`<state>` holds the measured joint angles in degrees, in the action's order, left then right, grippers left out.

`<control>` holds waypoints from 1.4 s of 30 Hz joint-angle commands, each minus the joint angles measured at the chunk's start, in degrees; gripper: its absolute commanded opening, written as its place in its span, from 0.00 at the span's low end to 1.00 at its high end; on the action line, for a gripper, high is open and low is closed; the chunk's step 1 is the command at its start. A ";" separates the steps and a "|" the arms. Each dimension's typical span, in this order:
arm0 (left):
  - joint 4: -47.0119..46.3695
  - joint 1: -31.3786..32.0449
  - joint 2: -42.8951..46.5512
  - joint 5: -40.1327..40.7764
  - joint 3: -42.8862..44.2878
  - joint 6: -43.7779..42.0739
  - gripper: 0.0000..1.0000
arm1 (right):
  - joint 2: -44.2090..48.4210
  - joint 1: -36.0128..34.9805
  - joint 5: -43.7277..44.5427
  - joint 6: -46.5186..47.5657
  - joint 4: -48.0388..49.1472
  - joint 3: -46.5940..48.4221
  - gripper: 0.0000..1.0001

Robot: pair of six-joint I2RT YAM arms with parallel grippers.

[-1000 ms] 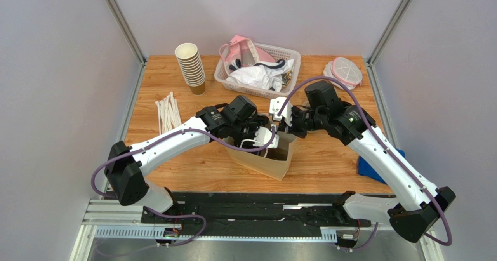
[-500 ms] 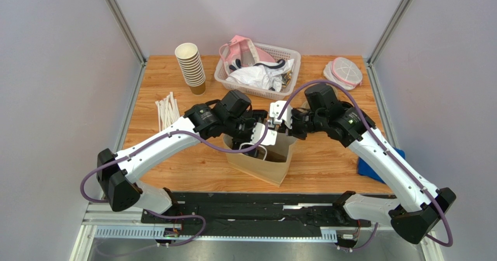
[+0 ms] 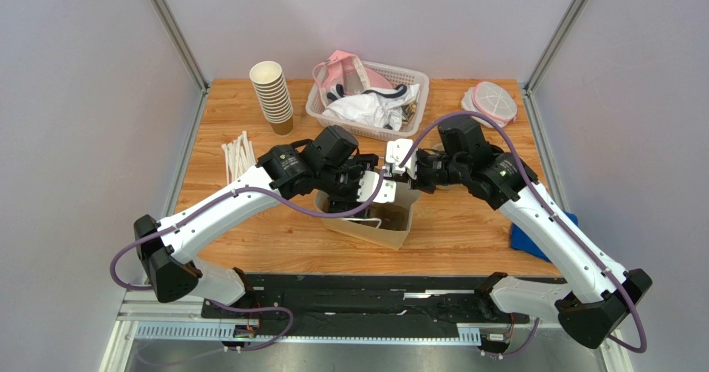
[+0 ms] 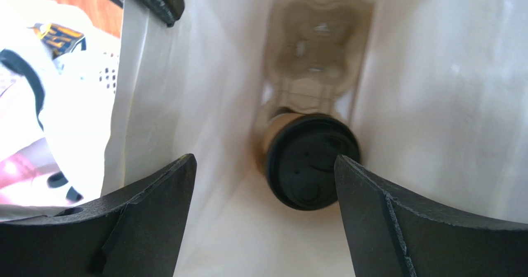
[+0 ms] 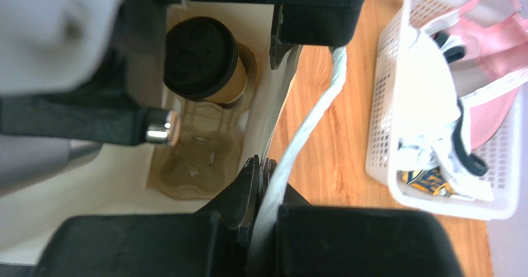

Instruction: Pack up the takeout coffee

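Observation:
The takeout coffee (image 4: 313,161), a brown paper cup with a black lid, stands in a cardboard cup carrier (image 4: 319,48) at the bottom of a paper bag (image 3: 389,232). My left gripper (image 4: 262,159) hangs open above the cup, its fingers (image 4: 149,218) apart from it and holding nothing. In the top view the left gripper (image 3: 364,191) is over the bag's mouth. My right gripper (image 5: 259,166) is shut on the bag's rim at the far right side, next to the white twisted handle (image 5: 303,135). From the right wrist, the coffee (image 5: 201,57) and carrier (image 5: 198,159) show inside the bag.
A stack of lidless cups (image 3: 273,96) stands at the back left, and white sticks (image 3: 239,160) lie near the left edge. A white basket (image 3: 368,100) of clothes sits behind the bag. A round mesh bag lies at the back right, and a blue cloth (image 3: 532,243) lies beside the right arm.
My left arm has lifted its open gripper up out of the bag. The bag has shifted slightly left. The right gripper keeps its hold.

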<state>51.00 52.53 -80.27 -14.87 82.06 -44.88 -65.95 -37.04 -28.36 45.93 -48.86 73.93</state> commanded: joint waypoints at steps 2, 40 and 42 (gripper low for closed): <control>-3.90 -0.85 2.05 0.02 7.32 6.39 0.90 | 0.74 -0.49 -2.05 5.13 -2.38 -0.10 0.00; 6.82 -22.11 5.74 5.90 16.82 41.18 0.27 | -5.32 -0.58 1.63 2.58 -2.11 5.51 0.28; 8.23 -26.66 5.83 6.35 14.98 44.00 0.27 | -6.29 -0.58 2.25 2.58 -2.20 6.48 0.32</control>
<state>54.52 31.88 -73.84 -9.61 98.52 -10.24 -70.89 -37.36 -28.25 48.84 -50.11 76.71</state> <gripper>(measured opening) 0.276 0.288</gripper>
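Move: The left hand is open at the bag's mouth, with the lidded coffee cup about 13 cm below, 3 cm back and 2 cm right. The carrier's middle is about 8 cm right, 3 cm back and 17 cm down; the cup stack is some 22 cm ahead, 20 cm left and 10 cm lower. From the right hand, still pinching the rim and handle, the cup lies 7 cm left, 4 cm back and 16 cm below. Left hand rises about 14 cm from the bag, then swings forward-left, partly closing; right fingers part at the rim. ##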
